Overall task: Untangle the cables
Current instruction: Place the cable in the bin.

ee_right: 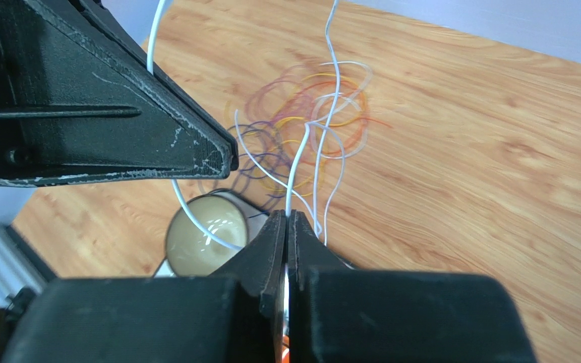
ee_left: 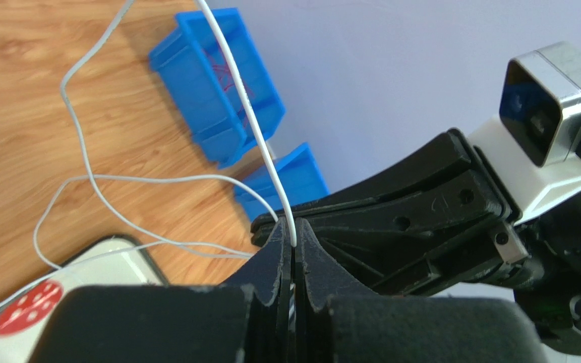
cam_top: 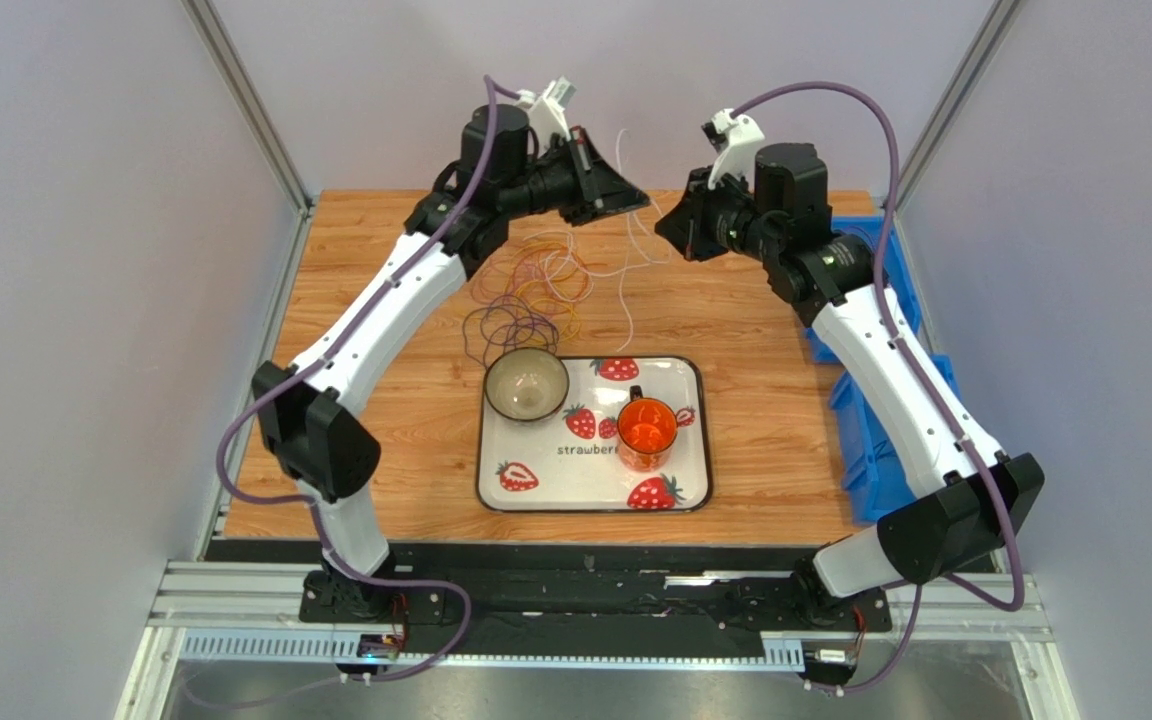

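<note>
A tangle of purple, orange and yellow cables point(cam_top: 530, 293) lies on the wooden table behind the bowl, and shows in the right wrist view as coloured loops point(ee_right: 301, 121). A thin white cable point(ee_left: 249, 106) runs up out of my left gripper point(ee_left: 292, 240), which is shut on it. My right gripper point(ee_right: 286, 219) is shut on the same white cable point(ee_right: 295, 170), which trails down to the tangle. Both grippers are raised above the back of the table, tips close together, the left point(cam_top: 639, 195) and the right point(cam_top: 668, 225).
A cream bowl point(cam_top: 525, 386) and an orange cup point(cam_top: 645, 428) stand on a strawberry-print tray point(cam_top: 593, 495) at the front middle. Blue bins point(cam_top: 868, 405) sit along the table's right edge. The enclosure's walls close in the back and sides.
</note>
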`<act>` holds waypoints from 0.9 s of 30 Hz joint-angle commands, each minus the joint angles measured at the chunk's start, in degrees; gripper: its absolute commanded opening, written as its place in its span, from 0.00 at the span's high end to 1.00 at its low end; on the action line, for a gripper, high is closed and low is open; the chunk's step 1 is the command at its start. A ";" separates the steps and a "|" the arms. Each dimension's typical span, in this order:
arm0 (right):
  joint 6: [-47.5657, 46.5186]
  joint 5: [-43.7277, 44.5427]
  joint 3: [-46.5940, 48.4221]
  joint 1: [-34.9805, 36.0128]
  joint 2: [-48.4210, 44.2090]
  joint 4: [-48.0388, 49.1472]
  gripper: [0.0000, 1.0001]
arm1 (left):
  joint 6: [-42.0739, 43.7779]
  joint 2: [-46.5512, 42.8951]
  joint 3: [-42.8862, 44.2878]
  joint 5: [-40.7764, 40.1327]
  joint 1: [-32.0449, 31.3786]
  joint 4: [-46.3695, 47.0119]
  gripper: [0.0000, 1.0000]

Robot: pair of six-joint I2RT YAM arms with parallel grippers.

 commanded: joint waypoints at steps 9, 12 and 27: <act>-1.26 14.68 3.77 -9.22 -6.33 -4.61 1.00 | -8.81 25.21 31.44 9.15 -7.79 11.35 1.00; -1.96 18.45 2.11 -11.77 -8.09 -4.69 1.00 | -14.16 30.66 33.82 10.56 -9.81 23.62 1.00; -5.21 32.35 -4.40 -15.99 -13.01 -3.91 1.00 | -19.91 51.24 46.93 -1.73 -19.22 50.33 1.00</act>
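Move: Both shut hands hold the white cable, nearly tip to tip. From the right hand, the far blue bin lies about 34 cm to the right, 8 cm farther out and some 30 cm below; the near blue bin is about 34 cm right and 15 cm back, the cable pile some 18 cm left and 6 cm ahead. From the left hand, the far bin is about 34 cm right, 8 cm ahead and 35 cm down. Keeping their pinches on the white cable, both hands sweep it together to the right towards the far blue bin, away from over the area beside the cable pile: the left hand travels about 24 cm and, after staying nearly level, sinks some 5 cm late on, while the right goes about 20 cm and rises roughly 3 cm. The right wrist swings some 40 degrees clockwise until its fingers point almost straight forward, and the left turns clockwise more modestly while rolling its left side down, with both grippers staying shut. ##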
